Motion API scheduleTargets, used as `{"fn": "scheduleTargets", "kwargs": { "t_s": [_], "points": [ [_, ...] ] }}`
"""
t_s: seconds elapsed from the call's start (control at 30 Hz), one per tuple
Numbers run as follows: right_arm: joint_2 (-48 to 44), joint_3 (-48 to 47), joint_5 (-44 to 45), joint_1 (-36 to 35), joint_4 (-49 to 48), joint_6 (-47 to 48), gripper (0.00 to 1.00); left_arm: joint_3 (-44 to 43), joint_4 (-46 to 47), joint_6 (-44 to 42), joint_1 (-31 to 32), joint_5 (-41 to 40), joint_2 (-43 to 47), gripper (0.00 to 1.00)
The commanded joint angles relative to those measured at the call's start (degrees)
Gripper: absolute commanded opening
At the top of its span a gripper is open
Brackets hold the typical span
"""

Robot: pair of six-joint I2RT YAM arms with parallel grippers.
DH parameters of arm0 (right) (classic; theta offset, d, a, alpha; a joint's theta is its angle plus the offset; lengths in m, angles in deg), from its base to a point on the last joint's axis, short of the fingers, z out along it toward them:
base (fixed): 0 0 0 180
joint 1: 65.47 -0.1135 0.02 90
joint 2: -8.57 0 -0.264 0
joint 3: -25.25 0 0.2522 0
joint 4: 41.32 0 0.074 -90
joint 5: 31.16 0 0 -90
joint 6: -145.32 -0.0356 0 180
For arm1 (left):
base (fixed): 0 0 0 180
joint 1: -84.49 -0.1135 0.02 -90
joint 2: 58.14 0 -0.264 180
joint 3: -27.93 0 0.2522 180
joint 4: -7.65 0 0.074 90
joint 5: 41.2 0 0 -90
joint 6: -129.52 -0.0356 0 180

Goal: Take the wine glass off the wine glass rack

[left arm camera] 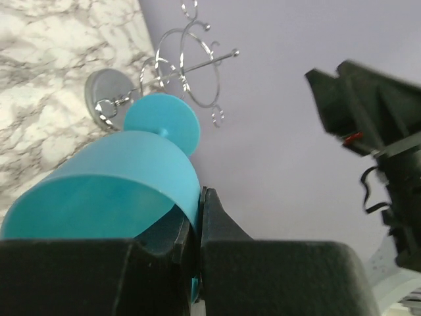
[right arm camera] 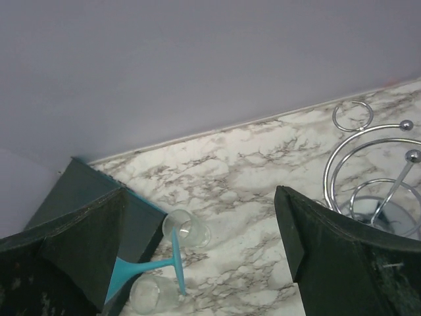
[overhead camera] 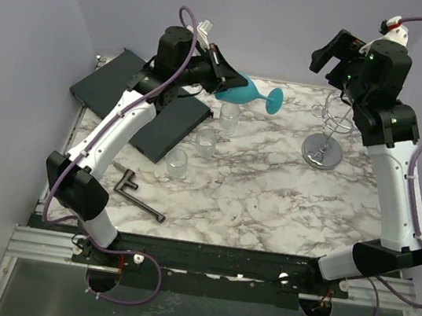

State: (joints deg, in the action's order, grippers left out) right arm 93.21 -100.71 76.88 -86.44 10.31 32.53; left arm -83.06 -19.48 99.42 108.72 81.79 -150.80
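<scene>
The turquoise wine glass [overhead camera: 242, 92] hangs sideways in the air at the back middle, off the wine glass rack [overhead camera: 328, 133], with its foot [overhead camera: 273, 101] pointing toward the rack. My left gripper [overhead camera: 223, 75] is shut on the rim of its bowl. In the left wrist view the jaws [left arm camera: 197, 227] pinch the bowl wall [left arm camera: 112, 191], and the chrome rack [left arm camera: 191, 72] stands beyond the foot. My right gripper [overhead camera: 334, 53] is open and raised above the rack, holding nothing. Its wrist view shows wide-apart fingers [right arm camera: 200, 217], the glass stem [right arm camera: 148, 266] and the rack loops [right arm camera: 378, 171].
Three small clear glasses [overhead camera: 231, 116] [overhead camera: 205, 143] [overhead camera: 177, 162] stand on the marble top below the held glass. A dark flat board [overhead camera: 137, 95] lies at the back left. A dark metal tool [overhead camera: 134, 190] lies near the front left. Purple walls close in behind and beside.
</scene>
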Motion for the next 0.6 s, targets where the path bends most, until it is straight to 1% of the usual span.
{"fn": "scheduleTargets", "kwargs": {
  "t_s": [0.0,0.13,0.27,0.43,0.57],
  "points": [
    [-0.3,-2.6,-18.3,6.8,-1.0,-6.2,1.0,-10.2,-22.3,-15.8,5.0,-9.4,-2.7,0.0],
    [-1.6,-0.6,-24.7,11.3,-2.4,-8.1,1.0,-17.7,-33.8,-23.9,9.8,-18.3,-5.9,0.0],
    [-3.3,3.4,-26.5,13.0,-3.6,-9.4,1.0,-24.5,-43.0,-30.2,15.2,-25.8,-9.9,0.0],
    [-5.5,6.3,-25.8,13.0,-4.3,-11.0,1.0,-29.5,-49.9,-34.2,21.6,-35.0,-15.7,0.0],
    [-7.2,8.2,-26.5,13.0,-4.7,-12.7,1.0,-32.6,-52.7,-35.9,24.2,-36.7,-21.5,0.0]
  ]
}}
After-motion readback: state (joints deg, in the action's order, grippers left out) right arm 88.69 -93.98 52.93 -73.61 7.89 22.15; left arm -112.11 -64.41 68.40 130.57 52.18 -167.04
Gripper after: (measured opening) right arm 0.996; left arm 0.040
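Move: The blue wine glass is in my left hand; it is going to the open marble, roughly 9 cm back, 9 cm to the right and 39 cm below. From my left hand, the nearest clear glass stands about 7 cm ahead with no sideways offset, the middle one 2 cm back and 6 cm left; the rack is some 4 cm ahead and 30 cm right. From my right hand, that open spot lies about 12 cm back and 14 cm left. I keep the blue glass pinched by its bowl wall in my left hand and tip the fingers from pointing sideways to well downward, about 45 degrees, to bring its foot under. The hand swings back and right as it goes, then sinks faster and faster, some 10 cm down, towards the open marble. My empty right hand rolls slightly, fingers still open. ##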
